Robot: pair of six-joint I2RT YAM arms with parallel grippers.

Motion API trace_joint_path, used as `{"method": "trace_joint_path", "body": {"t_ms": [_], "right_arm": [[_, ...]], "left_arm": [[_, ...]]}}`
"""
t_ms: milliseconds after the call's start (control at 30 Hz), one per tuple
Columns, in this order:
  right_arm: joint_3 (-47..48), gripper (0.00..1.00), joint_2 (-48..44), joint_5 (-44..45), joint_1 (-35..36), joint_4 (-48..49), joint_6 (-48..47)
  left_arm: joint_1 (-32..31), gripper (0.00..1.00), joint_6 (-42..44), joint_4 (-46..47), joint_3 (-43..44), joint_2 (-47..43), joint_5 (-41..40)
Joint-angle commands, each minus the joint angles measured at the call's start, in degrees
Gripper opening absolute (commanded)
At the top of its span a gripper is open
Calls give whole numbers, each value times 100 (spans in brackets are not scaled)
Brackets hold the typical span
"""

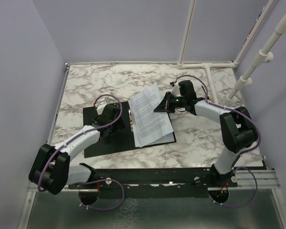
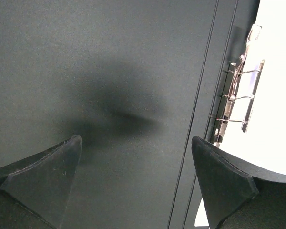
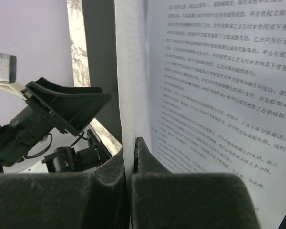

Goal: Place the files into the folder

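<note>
The folder [image 1: 104,143] lies open on the table with its black inner faces up. The files [image 1: 151,121], white sheets of small black print, rest on its right half beside the metal clip [image 2: 238,95]. My right gripper [image 1: 162,105] is shut on the far right edge of the top sheet [image 3: 205,95], which stands lifted; in the right wrist view the pads [image 3: 142,155] pinch the paper. My left gripper [image 2: 137,139] hangs open just over the folder's bare left half [image 2: 109,71], holding nothing. Its fingers [image 1: 110,119] are left of the clip.
The marble table [image 1: 95,81] is bounded by purple walls on the left and back. White pipes [image 1: 250,71] stand at the back right corner. A black rail [image 1: 157,176] carrying both arm bases runs along the near edge.
</note>
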Motion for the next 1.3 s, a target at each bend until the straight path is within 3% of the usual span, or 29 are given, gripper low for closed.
{"method": "trace_joint_path", "body": {"t_ms": [0,1267], "right_arm": [[105,1,276,133,-33,-142,-143],[-639,1,561,850,-62,683,425]], "left_arm": [[21,98,-31,130,-53,83,23],[24,98,21,146,-158,-141,52]]}}
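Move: Below the right hand, which already pinches the right edge of the upper file, lies the folder's right half with the first file on it: its middle is some 10 cm down, about 3 cm left and 2 cm back. The ring clip stands roughly 15 cm to the hand's left, about level with it in reach; the folder's left half is centred some 28 cm left and 6 cm back. From the left hand, the right half's middle is about 21 cm right, 3 cm ahead and 6 cm below. Lowering the pinched right edge of the upper file towards the folder's right half, the right hand sinks about 6 cm, quickly at first, then more slowly to a stop. It drifts a little to the right and turns some 5 to 10 degrees clockwise on the way, with the shut fingers keeping their hold on the paper. ##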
